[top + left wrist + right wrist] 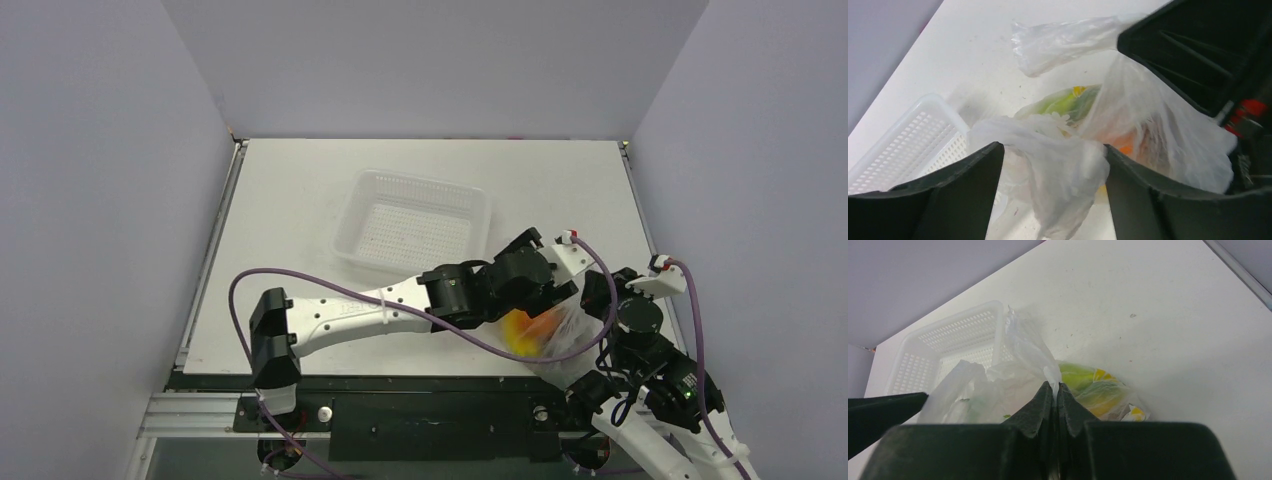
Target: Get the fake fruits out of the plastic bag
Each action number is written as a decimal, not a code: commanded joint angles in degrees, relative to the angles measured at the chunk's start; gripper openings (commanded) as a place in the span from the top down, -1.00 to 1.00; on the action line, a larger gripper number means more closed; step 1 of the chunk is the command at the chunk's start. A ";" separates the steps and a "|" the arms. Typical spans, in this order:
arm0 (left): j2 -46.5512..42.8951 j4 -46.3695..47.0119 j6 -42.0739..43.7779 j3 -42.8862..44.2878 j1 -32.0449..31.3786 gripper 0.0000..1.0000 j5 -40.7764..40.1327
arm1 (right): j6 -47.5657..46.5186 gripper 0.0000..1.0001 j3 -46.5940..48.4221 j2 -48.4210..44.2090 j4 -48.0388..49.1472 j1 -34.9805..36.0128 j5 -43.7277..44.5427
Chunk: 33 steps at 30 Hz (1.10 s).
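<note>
The clear plastic bag (572,338) lies at the table's near right, with the fake fruits inside it. An orange and yellow blur (522,330) shows through the film from above. The left wrist view shows green fruit (1064,102) and orange fruit (1126,148) in the bag (1058,165). My left gripper (1053,147) is open, and a bunched fold of the bag hangs between its fingers, against the right one. My right gripper (1053,385) is shut on a twisted strip of the bag (1023,347). Green and yellow fruit (1085,382) lie just beyond it.
A white perforated basket (420,182) stands empty at the table's middle, just beyond the bag; it also shows as basket (908,140) and basket (948,335). The two grippers are close together over the bag. Grey walls enclose the table on three sides.
</note>
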 commanded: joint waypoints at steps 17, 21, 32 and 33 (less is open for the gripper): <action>8.24 -20.94 -14.47 37.70 4.09 1.00 9.44 | -7.26 1.00 7.56 -2.67 0.28 -0.25 3.14; -0.56 -17.28 -16.07 27.51 4.00 1.00 3.23 | -8.73 1.00 8.96 -1.19 0.31 -0.28 3.05; -24.95 -8.48 -24.87 2.20 3.99 1.00 2.53 | -10.76 1.00 11.93 5.35 5.52 -0.30 -5.89; -26.29 -8.11 -26.04 0.71 4.02 1.00 2.10 | -11.21 1.00 11.25 6.00 7.68 -0.30 -11.77</action>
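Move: Some 4 cm ahead of the left gripper, a touch to its right and 2 cm lower, is the loose rim of the plastic bag, already between its open fingers. The fruits in the bag sit roughly 18 cm below that hand and 2 cm to its right. The white basket is about 18 cm farther out, 24 cm to the left and 23 cm down. For the right gripper, already shut on the bag, the rim is about 6 cm to the left and 3 cm ahead. Reaching forward about 5 cm and slightly right, the left hand shuts its wide-open fingers on the bag's rim, then rises some 14 cm, drawing back before swinging about 13 cm left, away from the right gripper; its wrist tips down and rolls some 20 degrees. The right hand keeps its pinch and lifts the bag about 6.5 cm, its fingers tilting up slightly. ##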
